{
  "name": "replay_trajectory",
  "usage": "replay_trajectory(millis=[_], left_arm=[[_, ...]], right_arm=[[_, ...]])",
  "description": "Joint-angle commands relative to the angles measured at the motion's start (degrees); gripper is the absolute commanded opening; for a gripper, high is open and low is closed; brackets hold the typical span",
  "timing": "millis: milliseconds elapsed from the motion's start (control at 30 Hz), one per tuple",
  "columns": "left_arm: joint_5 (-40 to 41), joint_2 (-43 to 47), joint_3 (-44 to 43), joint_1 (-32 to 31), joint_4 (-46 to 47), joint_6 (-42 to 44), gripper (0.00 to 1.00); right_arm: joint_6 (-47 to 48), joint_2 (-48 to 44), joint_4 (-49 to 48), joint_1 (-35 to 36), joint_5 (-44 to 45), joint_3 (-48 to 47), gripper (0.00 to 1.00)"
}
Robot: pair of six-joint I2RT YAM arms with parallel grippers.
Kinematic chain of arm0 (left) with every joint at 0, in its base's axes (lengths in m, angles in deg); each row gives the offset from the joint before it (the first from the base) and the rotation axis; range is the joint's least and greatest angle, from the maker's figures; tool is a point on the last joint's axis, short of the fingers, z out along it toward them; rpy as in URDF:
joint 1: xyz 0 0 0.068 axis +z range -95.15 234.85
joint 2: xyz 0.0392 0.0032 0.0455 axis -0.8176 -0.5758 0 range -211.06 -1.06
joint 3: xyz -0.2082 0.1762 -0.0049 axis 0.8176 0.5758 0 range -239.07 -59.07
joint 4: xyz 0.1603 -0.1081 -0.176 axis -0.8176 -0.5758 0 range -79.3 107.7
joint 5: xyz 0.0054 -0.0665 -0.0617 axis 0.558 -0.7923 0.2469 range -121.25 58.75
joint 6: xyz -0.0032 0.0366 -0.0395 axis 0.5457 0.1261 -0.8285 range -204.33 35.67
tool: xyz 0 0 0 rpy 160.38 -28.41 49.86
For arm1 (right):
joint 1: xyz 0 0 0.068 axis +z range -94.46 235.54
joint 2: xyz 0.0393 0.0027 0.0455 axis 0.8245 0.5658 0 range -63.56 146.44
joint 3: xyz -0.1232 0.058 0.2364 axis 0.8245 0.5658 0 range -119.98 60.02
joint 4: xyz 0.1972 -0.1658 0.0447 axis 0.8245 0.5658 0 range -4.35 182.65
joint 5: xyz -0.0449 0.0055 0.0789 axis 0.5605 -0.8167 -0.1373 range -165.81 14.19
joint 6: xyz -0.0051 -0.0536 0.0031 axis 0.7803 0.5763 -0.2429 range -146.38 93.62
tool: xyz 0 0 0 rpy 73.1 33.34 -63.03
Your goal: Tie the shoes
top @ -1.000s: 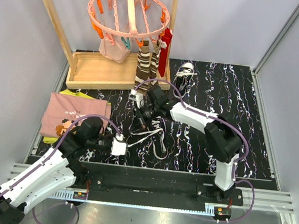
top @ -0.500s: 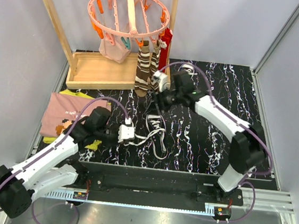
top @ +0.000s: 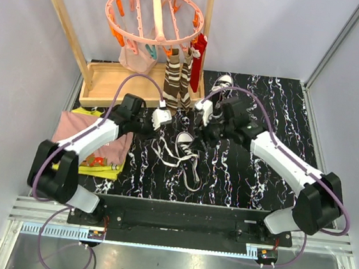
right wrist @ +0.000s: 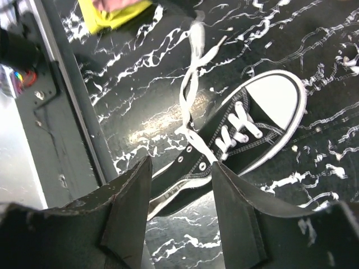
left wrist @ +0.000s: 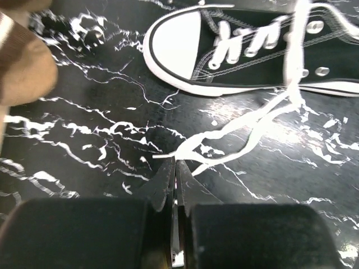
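One black shoe (top: 184, 146) with a white toe cap lies mid-table, its long white laces (top: 158, 151) spread loose to the left and front. A second shoe (top: 222, 84) sits at the back. My left gripper (top: 169, 124) is left of the near shoe, below the hanging socks. In the left wrist view it (left wrist: 175, 161) is shut, pinching the lace (left wrist: 241, 126) near its end, which trails from the shoe (left wrist: 252, 50). My right gripper (top: 203, 137) hovers over the shoe's right side. It (right wrist: 181, 163) stands open and holds nothing, with the shoe (right wrist: 263, 129) and lace (right wrist: 190, 84) below.
A wooden rack with a tray base (top: 117, 83) stands back left, carrying a pink peg hanger (top: 154, 16) and brown striped socks (top: 175, 83). One sock (left wrist: 22, 73) hangs close to my left gripper. Folded pink (top: 80, 134) and yellow (top: 99, 166) cloths lie at the left edge.
My left arm swung from the front left up towards the socks, still shut. My right gripper opened and moved from the shoe's left side to its right.
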Motion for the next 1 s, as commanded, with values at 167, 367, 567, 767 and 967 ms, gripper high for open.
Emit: replay_trajectory(millis=[167, 367, 567, 767, 967], left_arm=[[-3.41, -16.33, -10.43, 2.38, -3.23, -8.4, 0.02], [-3.4, -22.57, -16.33, 3.18, -9.22, -10.68, 0.02], [-4.1, -26.71, -19.67, 3.44, -14.23, -11.83, 0.03], [-4.54, -27.68, -19.94, 3.53, -15.11, -12.18, 0.04], [-4.72, -27.69, -19.94, 3.53, -15.2, -11.83, 0.04]], right_arm=[[5.68, 8.32, -11.15, 15.45, 14.63, 0.51, 0.59], [2.0, 16.14, -20.38, 21.34, 25.71, -0.8, 0.61], [-2.67, 22.22, -23.63, 23.89, 28.45, -3.97, 0.61], [-4.08, 25.47, -28.8, 24.33, 32.58, -3.0, 0.6], [-4.08, 27.23, -30.5, 24.33, 34.07, -2.56, 0.6]])
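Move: My left fingers hold the laces beside the shoe. The shoe's middle lies about 10 cm to their right, 5 cm back and 8 cm below. The pink cloth is some 21 cm left and 3 cm back. The pinched laces lie about 12 cm left of my right hand, 4 cm farther out and 8 cm lower. The shoe is almost under that hand, about 4 cm back, 1 cm left and 14 cm down. I sweep my open right hand about 13 cm left and 14 cm down, bowing back a little before coming forward again, to bring its fingers low beside the laces held by my left. Still pinching them, my left hand sinks about 8 cm towards the table near the toe while its wrist turns some 30 degrees. ##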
